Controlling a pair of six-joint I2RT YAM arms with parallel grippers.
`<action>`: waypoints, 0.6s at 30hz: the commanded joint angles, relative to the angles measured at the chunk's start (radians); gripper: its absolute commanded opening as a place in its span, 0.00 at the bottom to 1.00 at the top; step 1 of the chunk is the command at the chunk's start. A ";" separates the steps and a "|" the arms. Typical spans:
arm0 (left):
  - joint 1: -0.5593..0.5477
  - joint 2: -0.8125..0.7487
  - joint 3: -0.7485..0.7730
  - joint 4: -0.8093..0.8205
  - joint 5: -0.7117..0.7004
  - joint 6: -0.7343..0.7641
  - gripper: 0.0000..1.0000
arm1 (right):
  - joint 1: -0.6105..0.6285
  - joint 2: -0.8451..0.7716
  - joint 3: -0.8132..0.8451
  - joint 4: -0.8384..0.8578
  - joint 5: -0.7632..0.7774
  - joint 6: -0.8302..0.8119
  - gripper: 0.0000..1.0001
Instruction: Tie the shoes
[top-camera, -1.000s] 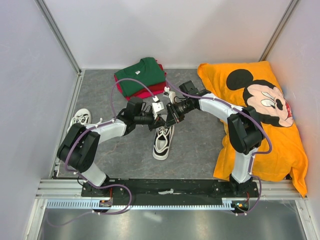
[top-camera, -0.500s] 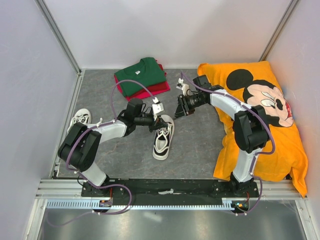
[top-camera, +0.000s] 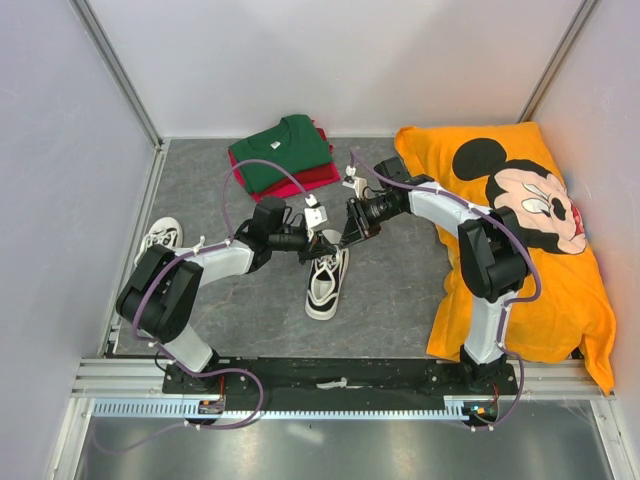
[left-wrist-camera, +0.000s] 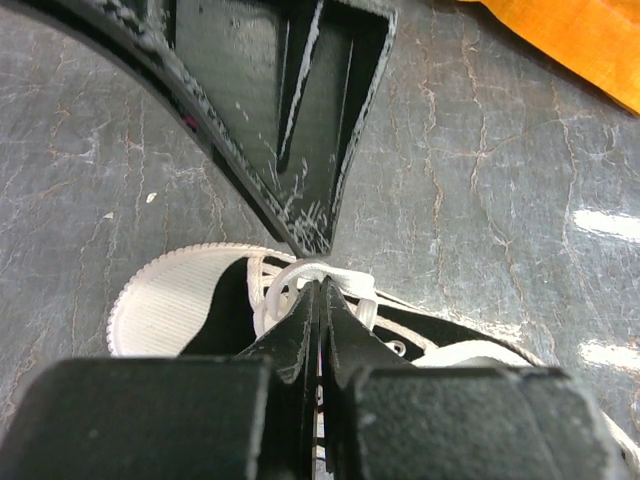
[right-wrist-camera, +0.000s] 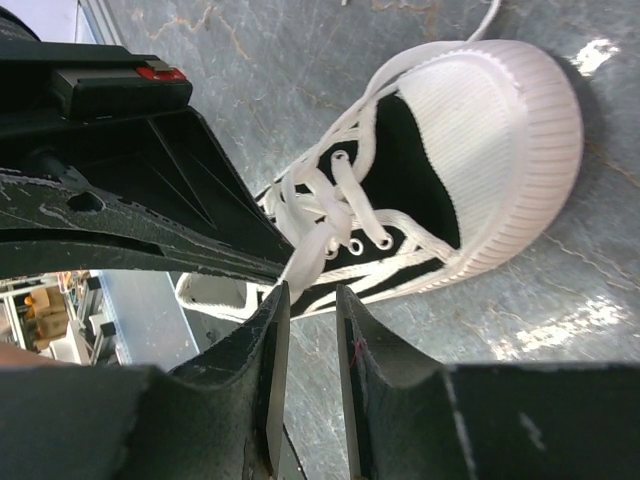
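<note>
One white shoe (top-camera: 326, 282) lies mid-floor, toe toward the back; its mate (top-camera: 160, 238) rests by the left wall. My left gripper (top-camera: 322, 240) hovers over the near shoe's lacing and is shut on a white lace loop (left-wrist-camera: 300, 275) at its tips (left-wrist-camera: 320, 288). The shoe's ribbed toe (left-wrist-camera: 165, 312) shows below it. My right gripper (top-camera: 350, 230) meets it from the right. In the right wrist view its jaws (right-wrist-camera: 305, 300) stand open by a narrow gap. A flat lace strand (right-wrist-camera: 312, 252) ends just past its left finger, not between the jaws.
Folded green and red shirts (top-camera: 282, 155) lie at the back. An orange Mickey Mouse cloth (top-camera: 520, 230) covers the right side under the right arm. Grey walls and metal rails close in the floor.
The right gripper pulled away to the right and opened, then came back to the shoe's laces beside the left gripper. The left gripper held still, shut on the lace.
</note>
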 joint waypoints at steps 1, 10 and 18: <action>0.001 0.010 0.003 0.051 0.044 -0.007 0.01 | 0.018 0.004 -0.001 0.018 -0.049 0.004 0.33; 0.001 0.010 0.003 0.055 0.076 -0.012 0.01 | 0.037 0.022 0.005 0.043 -0.076 0.041 0.34; 0.011 0.013 0.009 0.057 0.064 -0.016 0.02 | 0.037 0.027 0.002 0.057 -0.124 0.053 0.00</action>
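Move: The end of the white lace loop lies about 1 cm back and 1 cm to the left of the right hand, level with the tips of its part-open fingers. For the left hand, the loop end is already right at its shut fingertips. From the right hand, the shoe's middle is about 7 cm back, 4 cm left and 6 cm below, and the green shirt is some 19 cm ahead, 12 cm left and 8 cm below. The white lace loop, still kept up at the left hand's shut fingertips over the shoe, is what the right hand goes for: it eases barely 2 cm left and back towards the left fingertips, tilting slightly, then closes its part-open fingers on the loop end late on and pinches it. The left hand stays in place. ##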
